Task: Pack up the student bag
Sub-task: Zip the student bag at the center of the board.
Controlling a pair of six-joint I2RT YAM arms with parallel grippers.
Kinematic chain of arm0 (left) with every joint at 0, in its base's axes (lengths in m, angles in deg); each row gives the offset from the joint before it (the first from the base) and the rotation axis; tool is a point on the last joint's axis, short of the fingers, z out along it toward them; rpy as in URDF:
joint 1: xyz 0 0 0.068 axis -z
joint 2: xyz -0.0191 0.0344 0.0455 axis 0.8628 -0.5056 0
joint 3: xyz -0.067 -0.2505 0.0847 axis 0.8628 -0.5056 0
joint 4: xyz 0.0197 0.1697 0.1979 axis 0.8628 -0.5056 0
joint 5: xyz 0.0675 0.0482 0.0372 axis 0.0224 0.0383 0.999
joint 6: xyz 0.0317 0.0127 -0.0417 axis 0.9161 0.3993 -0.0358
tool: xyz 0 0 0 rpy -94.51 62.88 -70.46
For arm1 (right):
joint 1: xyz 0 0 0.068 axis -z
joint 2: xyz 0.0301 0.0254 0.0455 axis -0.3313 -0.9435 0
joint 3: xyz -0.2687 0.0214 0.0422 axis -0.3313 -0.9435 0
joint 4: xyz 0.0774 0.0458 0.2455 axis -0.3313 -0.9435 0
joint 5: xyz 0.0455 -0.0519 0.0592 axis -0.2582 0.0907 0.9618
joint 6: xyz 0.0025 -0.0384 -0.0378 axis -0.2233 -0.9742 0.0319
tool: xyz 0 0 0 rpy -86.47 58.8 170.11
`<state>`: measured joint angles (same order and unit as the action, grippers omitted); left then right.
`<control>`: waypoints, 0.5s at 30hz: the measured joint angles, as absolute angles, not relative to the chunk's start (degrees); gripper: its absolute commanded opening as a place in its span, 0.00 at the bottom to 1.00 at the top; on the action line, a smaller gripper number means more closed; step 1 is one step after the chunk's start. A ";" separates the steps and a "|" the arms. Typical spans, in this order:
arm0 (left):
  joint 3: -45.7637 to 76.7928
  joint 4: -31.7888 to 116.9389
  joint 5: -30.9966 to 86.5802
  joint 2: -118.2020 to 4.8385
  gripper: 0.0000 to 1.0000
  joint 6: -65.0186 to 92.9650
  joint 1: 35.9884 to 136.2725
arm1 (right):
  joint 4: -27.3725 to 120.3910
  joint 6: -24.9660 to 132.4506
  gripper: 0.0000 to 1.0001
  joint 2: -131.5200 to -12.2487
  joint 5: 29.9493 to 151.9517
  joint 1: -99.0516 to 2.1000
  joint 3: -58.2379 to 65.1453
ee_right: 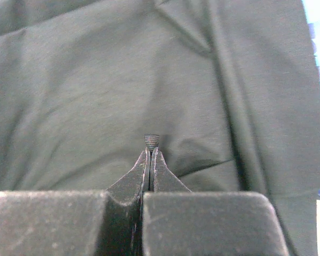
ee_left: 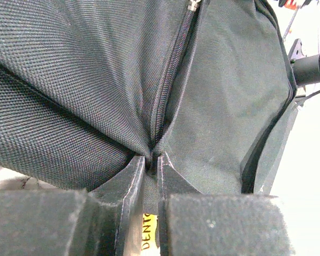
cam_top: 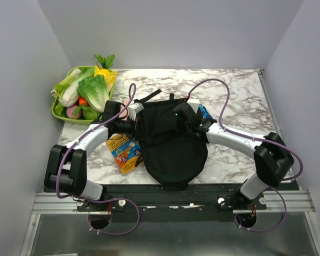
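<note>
The student bag (cam_top: pixel 173 146), a floppy black backpack, lies in the middle of the marble table. My left gripper (cam_top: pixel 140 126) is at the bag's left edge. In the left wrist view its jaws (ee_left: pixel 151 159) pinch a fold of the bag's fabric (ee_left: pixel 96 80) just below the zipper line (ee_left: pixel 170 69). My right gripper (cam_top: pixel 189 118) rests on the bag's upper right part. In the right wrist view it (ee_right: pixel 151 152) is shut on a small ribbed zipper pull (ee_right: pixel 152 141), with black fabric (ee_right: pixel 96 90) filling the view behind.
A colourful book (cam_top: pixel 125 153) lies by the bag's left side, under my left arm. A green tray (cam_top: pixel 57 111) of toy vegetables stands at the back left. A small blue case (cam_top: pixel 204 112) peeks out beside the right wrist. Walls close in on both sides.
</note>
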<state>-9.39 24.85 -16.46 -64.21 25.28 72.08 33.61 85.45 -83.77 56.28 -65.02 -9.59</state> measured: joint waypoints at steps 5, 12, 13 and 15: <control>-9.08 24.05 -16.55 -63.88 0.00 25.80 71.69 | 30.66 85.36 0.01 -79.84 52.61 -61.63 -11.10; -7.36 21.86 -17.38 -63.88 0.00 27.66 70.68 | 29.43 85.32 0.01 -78.37 51.15 -58.86 -11.74; -7.14 21.64 -17.40 -63.88 0.00 27.88 70.59 | 29.06 85.54 0.03 -78.48 51.15 -58.86 -11.74; -6.81 21.14 -17.40 -63.88 0.00 28.10 70.40 | 28.56 86.19 0.19 -78.81 51.19 -58.86 -11.71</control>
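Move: The zip's slider sits at the right fingertips. The zip's right end, where it is being taken, lies roughly 9 cm to the right and about level in reach. The blue pencil case shows past the bag's right edge, about 14 cm right, 4 cm farther out and 8 cm below. From the left hand the slider is some 16 cm to the right and 1 cm farther out; the orange book lies about 8 cm back, 4 cm left and 8 cm below. The zip slider is drawn on along the bag's opening towards its right end by the right hand, fingers still shut: about 7 cm to the right, quick at first, then easing almost to a stop. The hand arcs up nearly 2 cm, sinks slightly at the end, and turns some 10 degrees clockwise. The left hand keeps its pinch on the left end of the opening and rises about 1 cm. ##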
